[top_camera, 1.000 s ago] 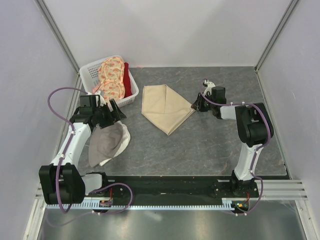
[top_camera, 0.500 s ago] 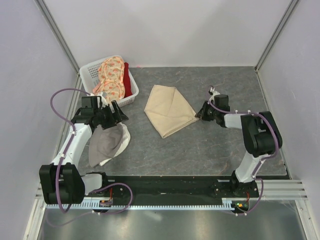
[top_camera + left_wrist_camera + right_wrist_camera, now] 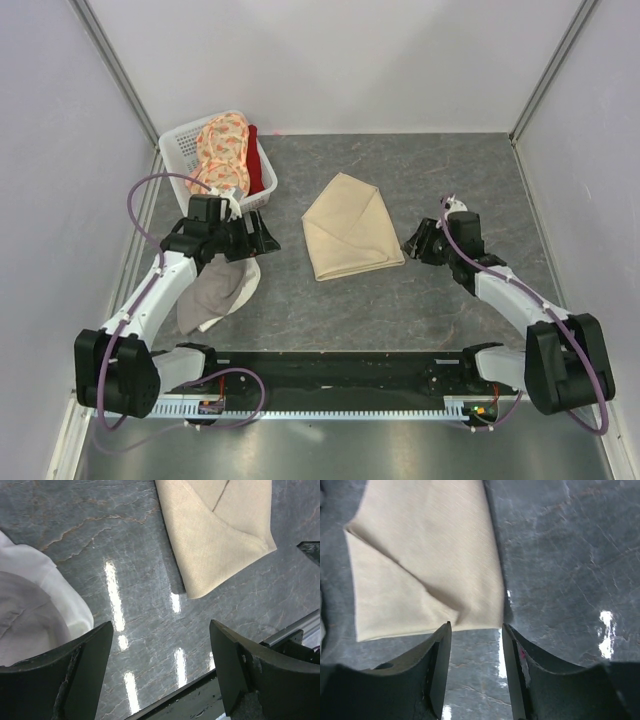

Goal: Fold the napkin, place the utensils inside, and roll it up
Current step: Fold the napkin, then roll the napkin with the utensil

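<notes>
The beige napkin [image 3: 352, 228] lies folded on the grey table, near its middle. It also shows in the left wrist view [image 3: 225, 530] and the right wrist view [image 3: 425, 565]. My right gripper [image 3: 410, 246] is open just off the napkin's right near corner; in its wrist view the gripper [image 3: 476, 630] has its fingertips at the cloth's near edge, with only bare table between them. My left gripper [image 3: 268, 240] is open and empty, left of the napkin and apart from it, wide open in its wrist view [image 3: 160, 670]. No fork is in view.
A white basket [image 3: 178, 140] at the back left holds an orange floral cloth [image 3: 225, 150] and something red. A grey-and-white cloth [image 3: 215, 290] lies under the left arm and shows in the left wrist view [image 3: 30, 610]. The black front rail [image 3: 290, 635] runs along the near edge.
The napkin has slid right and toward the front and turned, with the right gripper at its right corner as that arm drew back. The left gripper has moved right, toward the napkin.
</notes>
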`<action>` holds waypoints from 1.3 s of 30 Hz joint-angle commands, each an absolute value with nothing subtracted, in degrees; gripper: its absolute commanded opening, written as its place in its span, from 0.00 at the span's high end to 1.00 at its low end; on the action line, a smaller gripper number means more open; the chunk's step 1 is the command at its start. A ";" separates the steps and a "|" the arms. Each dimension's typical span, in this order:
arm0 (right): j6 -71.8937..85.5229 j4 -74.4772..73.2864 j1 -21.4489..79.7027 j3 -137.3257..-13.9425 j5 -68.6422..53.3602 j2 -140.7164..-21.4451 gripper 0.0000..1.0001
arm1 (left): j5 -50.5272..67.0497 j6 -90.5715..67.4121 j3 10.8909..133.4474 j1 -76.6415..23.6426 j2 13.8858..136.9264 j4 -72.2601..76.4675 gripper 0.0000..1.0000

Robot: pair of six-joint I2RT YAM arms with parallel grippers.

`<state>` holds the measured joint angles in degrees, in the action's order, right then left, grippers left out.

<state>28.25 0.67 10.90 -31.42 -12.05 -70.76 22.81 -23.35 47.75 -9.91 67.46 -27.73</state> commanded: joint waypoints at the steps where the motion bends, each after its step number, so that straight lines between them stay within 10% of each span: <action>1: 27.95 -2.64 13.35 -35.94 -11.51 -69.08 0.47 | 22.50 -27.59 46.41 -11.86 65.74 -23.12 0.15; 19: 27.86 5.54 21.88 -40.69 -13.63 -86.66 0.48 | 24.78 -29.53 44.74 -13.89 67.59 -19.42 0.16; 31: 28.39 6.50 22.15 -40.61 -11.95 -87.54 0.93 | 24.96 -29.62 44.21 -13.89 67.06 -19.51 0.16; 39: 27.51 5.10 22.15 -40.43 -7.74 -83.50 1.00 | 24.52 -31.55 43.51 -15.55 67.41 -17.32 0.16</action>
<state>28.42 4.21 21.91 -38.83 -11.03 -86.91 23.14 -28.99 44.12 -14.09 67.51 -20.56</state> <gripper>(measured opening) 0.019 0.840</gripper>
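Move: The right hand's target, the napkin's top flap corner on its near edge, lies about 7 cm to the hand's left, level with it fore and aft and some 5 cm below. The napkin's near right corner is almost under the hand, roughly 1 cm back and 1 cm left, and the napkin's middle is about 7 cm ahead and 16 cm left. From the left hand the flap corner is some 31 cm right, roughly level and 11 cm down. The right hand, half open, hops up about 2 cm over the napkin's near right corner, then swings left and sinks onto the flap corner, ending some 7 cm to the left and 3–4 cm lower while turning about 10 degrees counter-clockwise and tipping slightly down. There it stays and shuts its fingers on the flap corner, pinching the cloth, while the left hand, empty and wide open, eases about 2.5 cm right towards the napkin and then waits. ##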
